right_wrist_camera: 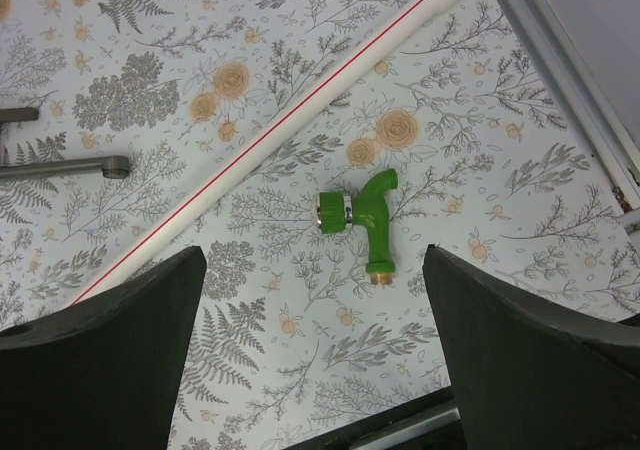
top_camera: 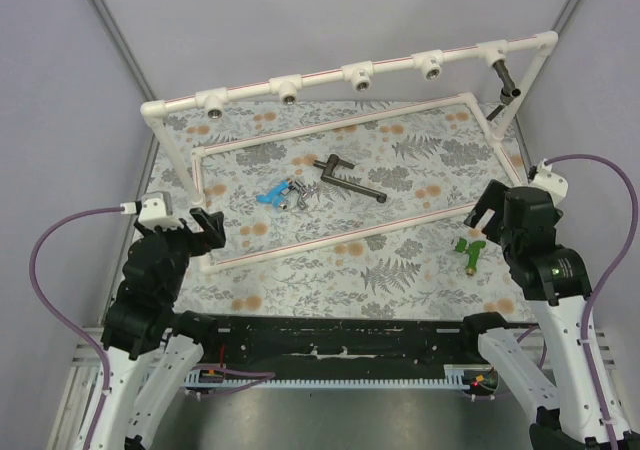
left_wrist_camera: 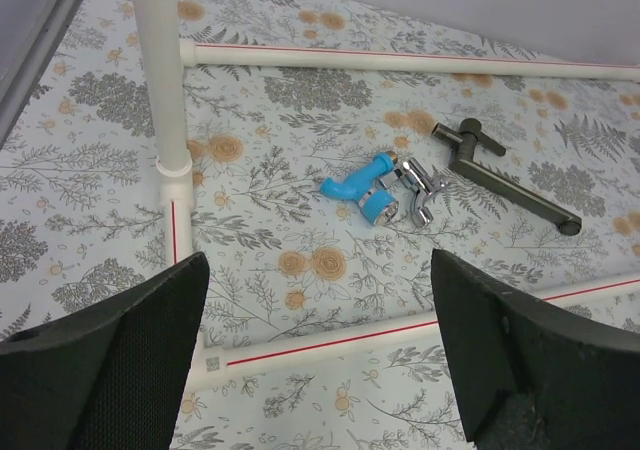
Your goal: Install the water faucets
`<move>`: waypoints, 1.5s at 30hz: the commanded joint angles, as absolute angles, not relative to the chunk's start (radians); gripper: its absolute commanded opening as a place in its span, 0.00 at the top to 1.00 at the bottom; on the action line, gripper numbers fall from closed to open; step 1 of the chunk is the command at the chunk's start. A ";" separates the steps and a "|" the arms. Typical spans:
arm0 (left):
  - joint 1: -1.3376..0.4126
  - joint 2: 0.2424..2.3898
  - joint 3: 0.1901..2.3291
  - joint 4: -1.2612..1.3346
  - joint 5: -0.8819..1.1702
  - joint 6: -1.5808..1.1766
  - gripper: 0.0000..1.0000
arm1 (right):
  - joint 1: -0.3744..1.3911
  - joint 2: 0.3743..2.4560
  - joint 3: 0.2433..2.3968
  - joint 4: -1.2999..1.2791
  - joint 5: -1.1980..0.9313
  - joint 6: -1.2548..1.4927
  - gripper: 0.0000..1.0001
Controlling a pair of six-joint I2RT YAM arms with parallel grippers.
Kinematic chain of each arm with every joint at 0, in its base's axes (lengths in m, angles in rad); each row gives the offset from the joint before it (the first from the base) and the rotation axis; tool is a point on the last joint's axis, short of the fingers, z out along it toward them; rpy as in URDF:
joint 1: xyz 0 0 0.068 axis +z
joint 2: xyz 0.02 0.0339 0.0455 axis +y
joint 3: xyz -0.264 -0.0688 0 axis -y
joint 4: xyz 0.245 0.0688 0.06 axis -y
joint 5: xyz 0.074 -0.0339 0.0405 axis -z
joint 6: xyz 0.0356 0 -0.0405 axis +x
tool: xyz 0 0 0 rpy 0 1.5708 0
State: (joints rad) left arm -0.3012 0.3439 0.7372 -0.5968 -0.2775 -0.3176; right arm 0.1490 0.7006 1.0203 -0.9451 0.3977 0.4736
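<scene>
Four water faucets lie loose on the flowered mat. A light blue faucet (top_camera: 270, 195) (left_wrist_camera: 352, 182) touches a shiny silver one (top_camera: 296, 192) (left_wrist_camera: 418, 185) inside the pipe rectangle, and a longer dark grey one with a lever (top_camera: 350, 178) (left_wrist_camera: 505, 175) lies just right of them. A bright green faucet (top_camera: 470, 250) (right_wrist_camera: 368, 225) lies outside the rectangle at the right. My left gripper (top_camera: 203, 227) (left_wrist_camera: 320, 270) hovers open over the rectangle's near left corner, holding nothing. Open and empty, my right gripper (top_camera: 490, 210) (right_wrist_camera: 312, 260) hangs just short of the green faucet.
A white pipe frame (top_camera: 320, 80) spans the back, with several threaded sockets (top_camera: 358, 75) facing forward. Its base pipes (top_camera: 330, 240) form a rectangle on the mat. A dark faucet (top_camera: 505, 80) sits in the top pipe's rightmost socket. Grey walls close both sides.
</scene>
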 commanded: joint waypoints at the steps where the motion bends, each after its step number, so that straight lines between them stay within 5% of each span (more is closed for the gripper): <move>1: -0.308 0.327 0.719 -0.560 -0.244 -0.348 0.05 | 0.153 0.721 1.029 -0.975 0.396 0.524 0.02; 17: -0.307 0.485 0.718 -0.641 -0.100 -0.422 0.05 | 0.120 1.100 0.962 -1.085 0.324 0.692 0.02; 34: -0.318 0.500 0.683 -0.614 -0.060 -0.405 0.04 | -0.176 1.298 0.801 -0.847 0.158 0.699 0.21; 45: -0.321 0.578 0.673 -0.540 0.099 -0.446 0.02 | -0.216 1.407 0.718 -0.710 -0.030 0.673 0.52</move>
State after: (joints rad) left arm -0.3164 0.5419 0.6804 -0.6170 -0.0151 -0.4023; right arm -0.2150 1.3933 0.7555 -0.7811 0.0624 0.6765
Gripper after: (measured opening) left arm 0.980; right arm 0.539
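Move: The green faucet lies far below the right hand, about 23 cm down and 3 cm farther out, neither left nor right. The near white pipe of the floor frame crosses some 11 cm beyond the faucet, equally low. The grey faucet lies roughly 22 cm ahead of the right hand and 30 cm to its left. From the left hand, the green faucet is about 62 cm to the right, 2 cm ahead and 24 cm down. Down onto the green faucet comes the right hand, sinking some 22 cm with only a slight sideways weave. It tips from slanting forward to pointing nearly straight down and rolls its left side up, while the wide-open fingers close to about half, straddling the threaded inlet end. The empty left hand sinks about 7 cm and shifts 6 cm right, tipping down some 15 degrees and staying open. ##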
